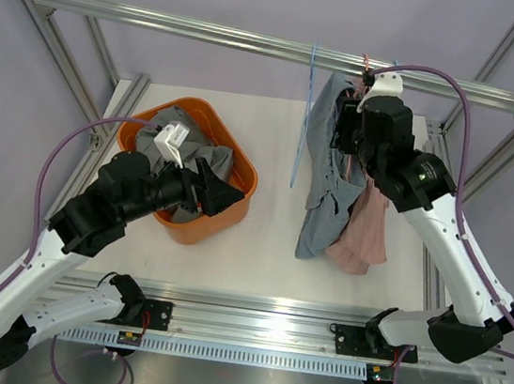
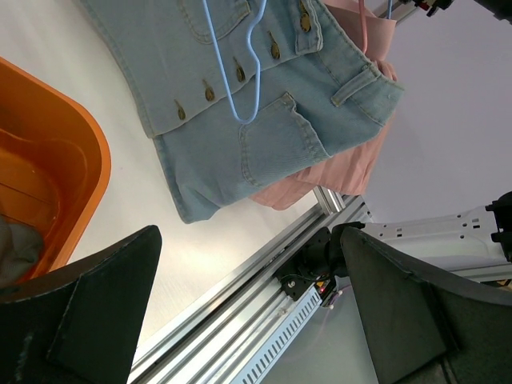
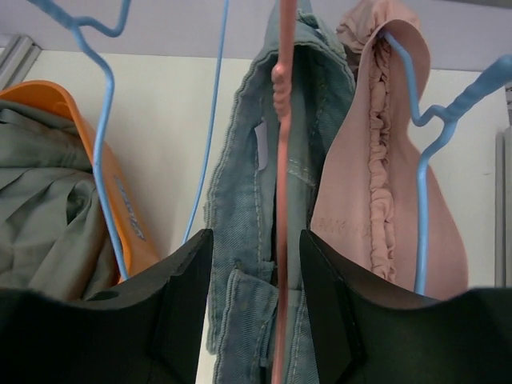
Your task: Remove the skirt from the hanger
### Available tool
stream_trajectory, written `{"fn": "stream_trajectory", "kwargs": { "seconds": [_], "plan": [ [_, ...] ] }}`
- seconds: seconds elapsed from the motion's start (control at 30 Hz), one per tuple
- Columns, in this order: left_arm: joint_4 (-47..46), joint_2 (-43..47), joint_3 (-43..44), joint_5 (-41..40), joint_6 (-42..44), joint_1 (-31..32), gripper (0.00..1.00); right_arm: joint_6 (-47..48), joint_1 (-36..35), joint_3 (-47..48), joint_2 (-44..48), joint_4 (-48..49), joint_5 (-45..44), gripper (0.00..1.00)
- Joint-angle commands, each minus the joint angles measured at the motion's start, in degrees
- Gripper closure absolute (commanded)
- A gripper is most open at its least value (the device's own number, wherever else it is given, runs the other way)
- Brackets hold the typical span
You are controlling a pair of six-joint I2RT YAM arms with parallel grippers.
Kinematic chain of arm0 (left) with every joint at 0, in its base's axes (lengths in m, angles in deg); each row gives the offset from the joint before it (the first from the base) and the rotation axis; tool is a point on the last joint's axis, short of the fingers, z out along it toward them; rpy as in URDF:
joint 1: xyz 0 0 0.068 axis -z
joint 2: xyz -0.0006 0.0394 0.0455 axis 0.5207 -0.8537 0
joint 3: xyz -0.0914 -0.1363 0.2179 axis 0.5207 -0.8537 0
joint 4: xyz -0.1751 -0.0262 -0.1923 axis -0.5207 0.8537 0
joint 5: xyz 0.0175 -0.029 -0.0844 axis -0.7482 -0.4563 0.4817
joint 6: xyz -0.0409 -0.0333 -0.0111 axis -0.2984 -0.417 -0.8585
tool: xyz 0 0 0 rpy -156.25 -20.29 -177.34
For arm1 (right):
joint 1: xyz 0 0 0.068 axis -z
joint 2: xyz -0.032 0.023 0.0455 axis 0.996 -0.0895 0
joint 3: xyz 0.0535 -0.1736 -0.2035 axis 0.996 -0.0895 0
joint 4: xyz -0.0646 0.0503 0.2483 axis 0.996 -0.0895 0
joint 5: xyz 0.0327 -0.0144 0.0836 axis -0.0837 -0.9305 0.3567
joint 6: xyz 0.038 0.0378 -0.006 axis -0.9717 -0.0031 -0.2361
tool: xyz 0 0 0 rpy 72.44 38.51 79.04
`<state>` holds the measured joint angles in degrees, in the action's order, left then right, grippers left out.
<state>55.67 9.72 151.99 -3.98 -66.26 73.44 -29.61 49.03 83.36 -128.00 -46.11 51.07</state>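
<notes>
A light-blue denim skirt (image 1: 323, 191) hangs from the top rail on a pink hanger (image 3: 282, 160), whose shaft runs down through its waistband (image 3: 240, 184). My right gripper (image 3: 256, 240) is up at that waistband (image 1: 349, 128), its jaws half closed on either side of the denim and the pink shaft. The fabric fills the gap between them; whether they pinch it does not show. My left gripper (image 1: 224, 192) hovers open and empty over the orange basket's right side, and its wrist view faces the skirt's buttoned front (image 2: 264, 120).
A pink garment (image 1: 366, 230) hangs on a blue hanger (image 3: 420, 208) just right of the skirt. An empty blue hanger (image 1: 305, 113) hangs to its left. The orange basket (image 1: 193, 103) holds grey clothes. The aluminium rail (image 1: 258, 41) spans the back.
</notes>
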Motion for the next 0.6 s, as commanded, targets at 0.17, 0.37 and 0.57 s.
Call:
{"fn": "stream_trajectory", "kwargs": {
  "seconds": [0.17,0.37,0.57],
  "plan": [
    [-1.48,1.09,0.96,1.54,0.73,0.21,0.01,3.2,3.66,1.06,-1.01,3.93,1.27,0.47],
    [-1.56,1.44,-0.27,1.81,0.55,0.12,0.01,3.82,6.04,3.52,-4.35,4.63,4.6,0.61],
    [0.89,2.58,1.92,2.25,0.11,0.21,0.01,3.2,6.04,3.52,-4.97,6.66,5.13,1.0]
  ]
}}
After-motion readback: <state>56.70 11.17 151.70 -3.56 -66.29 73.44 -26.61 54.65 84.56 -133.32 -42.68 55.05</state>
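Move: The pink hanger's neck, which carries the denim skirt, is about 4 cm ahead of the right hand, 1 cm to its right and 1 cm lower. At about the same reach, an empty blue hanger's neck is some 7 cm to this hand's left and the pink skirt's blue hanger's neck about 6 cm to its right. From the left hand, the pink hanger's neck is roughly 19 cm ahead, 20 cm to the right and slightly above. Forward under the rail goes the right hand, about 4 cm in all: it first edges nearly 2 cm to its right to line up with the pink hanger, then drives ahead while sinking a little and coming slightly back left. The half-open fingers shut around the hanger's thin neck, just below the twist under its hook, and pinch it; the wrist hardly turns. ##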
